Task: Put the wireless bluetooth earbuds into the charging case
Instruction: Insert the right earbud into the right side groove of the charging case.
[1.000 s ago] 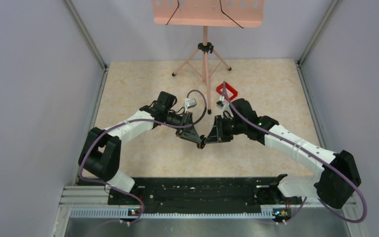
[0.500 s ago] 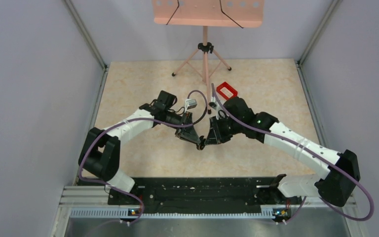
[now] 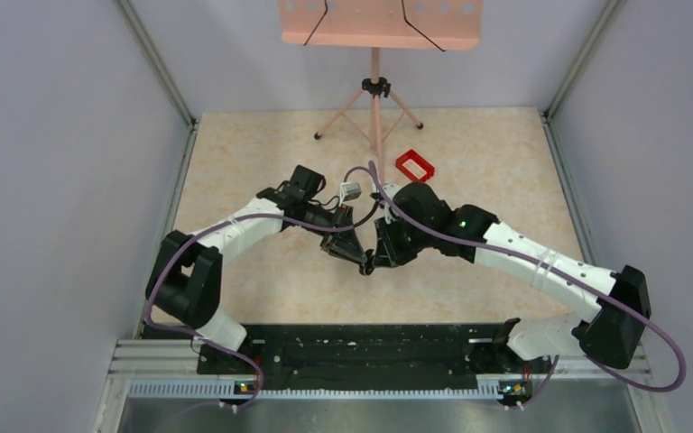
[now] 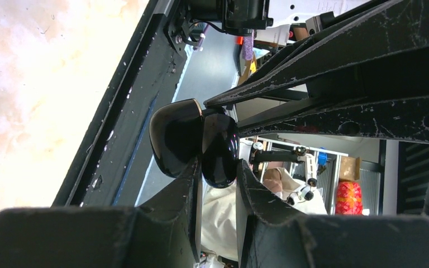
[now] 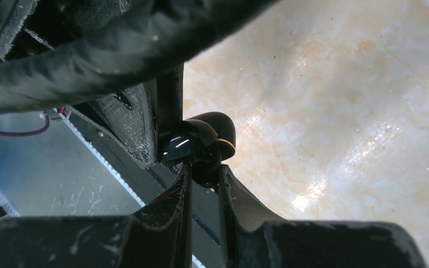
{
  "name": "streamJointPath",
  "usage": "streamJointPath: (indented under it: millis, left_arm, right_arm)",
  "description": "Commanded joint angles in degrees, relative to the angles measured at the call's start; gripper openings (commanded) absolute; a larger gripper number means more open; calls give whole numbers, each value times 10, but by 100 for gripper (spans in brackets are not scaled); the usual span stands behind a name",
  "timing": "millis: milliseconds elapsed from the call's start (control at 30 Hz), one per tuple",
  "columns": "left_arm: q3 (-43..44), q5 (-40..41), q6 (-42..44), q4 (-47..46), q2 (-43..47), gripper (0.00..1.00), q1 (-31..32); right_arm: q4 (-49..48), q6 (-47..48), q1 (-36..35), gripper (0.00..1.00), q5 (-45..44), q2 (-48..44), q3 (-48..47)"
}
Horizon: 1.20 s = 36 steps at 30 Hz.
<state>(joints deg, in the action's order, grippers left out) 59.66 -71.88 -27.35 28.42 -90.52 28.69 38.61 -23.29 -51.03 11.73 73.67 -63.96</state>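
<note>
The charging case (image 4: pixel 219 151) is glossy black and hangs above the table, its lid (image 4: pixel 173 134) swung open to one side. My left gripper (image 4: pixel 219 170) is shut on the case's body. In the right wrist view, my right gripper (image 5: pixel 204 167) is shut on a small black earbud (image 5: pixel 205 174), pressed up against the case (image 5: pixel 201 134) by a gold-coloured rim. In the top view, the left gripper (image 3: pixel 352 252) and right gripper (image 3: pixel 376 260) meet tip to tip over the table's middle. The case's inside is hidden.
A red rectangular tray (image 3: pixel 413 166) lies on the beige table behind the right arm. A pink music stand's tripod (image 3: pixel 374 104) stands at the back. The black base rail (image 3: pixel 361 347) runs along the near edge. Grey walls close in both sides.
The right arm's wrist and forearm have shifted slightly, the wrist turning. Both gripper tips stay together at the same spot. The left arm has barely moved.
</note>
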Motion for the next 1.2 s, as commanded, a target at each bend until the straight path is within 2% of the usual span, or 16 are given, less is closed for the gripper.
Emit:
streamJointPath:
  millis: [0,100,467,600,933,1167]
  left_arm:
    - [35,-20,-14,3,4,0,12]
    - [41,-16,-16,6,6,0,13]
    - [38,-19,-18,-1,7,0,15]
    - [39,-23,-23,-8,7,0,15]
    - [36,-20,-29,-19,5,0,15]
    - [31,-6,-19,-19,-4,0,14]
  right_arm:
    - [-61,-22,-21,14,-59,-3,-44]
    - [-52,-21,-28,20,-64,12,-57]
    - [-59,-37,-31,25,-69,22,-64]
    - [-55,-39,-31,40,-71,20,-61]
    - [-61,-49,-31,53,-84,2,-56]
    - [-61,-68,-29,71,-114,-47,-65]
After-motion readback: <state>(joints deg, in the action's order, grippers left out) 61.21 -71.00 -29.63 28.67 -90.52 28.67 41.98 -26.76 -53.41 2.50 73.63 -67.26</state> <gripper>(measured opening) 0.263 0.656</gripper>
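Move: I hold the open charging case in my left fingers, its middle about 2 cm right and 1 cm back of the left hand point. From my right hand, which still pinches the right earbud at the case, the case's middle is roughly 2 cm left, level fore and aft and 1 cm lower. The red tray on the table lies some 21 cm ahead and 9 cm right of the right hand, about 17 cm below. With my left hand I keep the case gripped almost in place while my right fingers let go of the earbud, spreading from nearly shut to about two-thirds open. My right hand eases only about 1 cm forward and up, turning some 5 degrees clockwise, dips slightly, then draws right and up as the fingers spread widest, one fingertip staying close beside the case. ##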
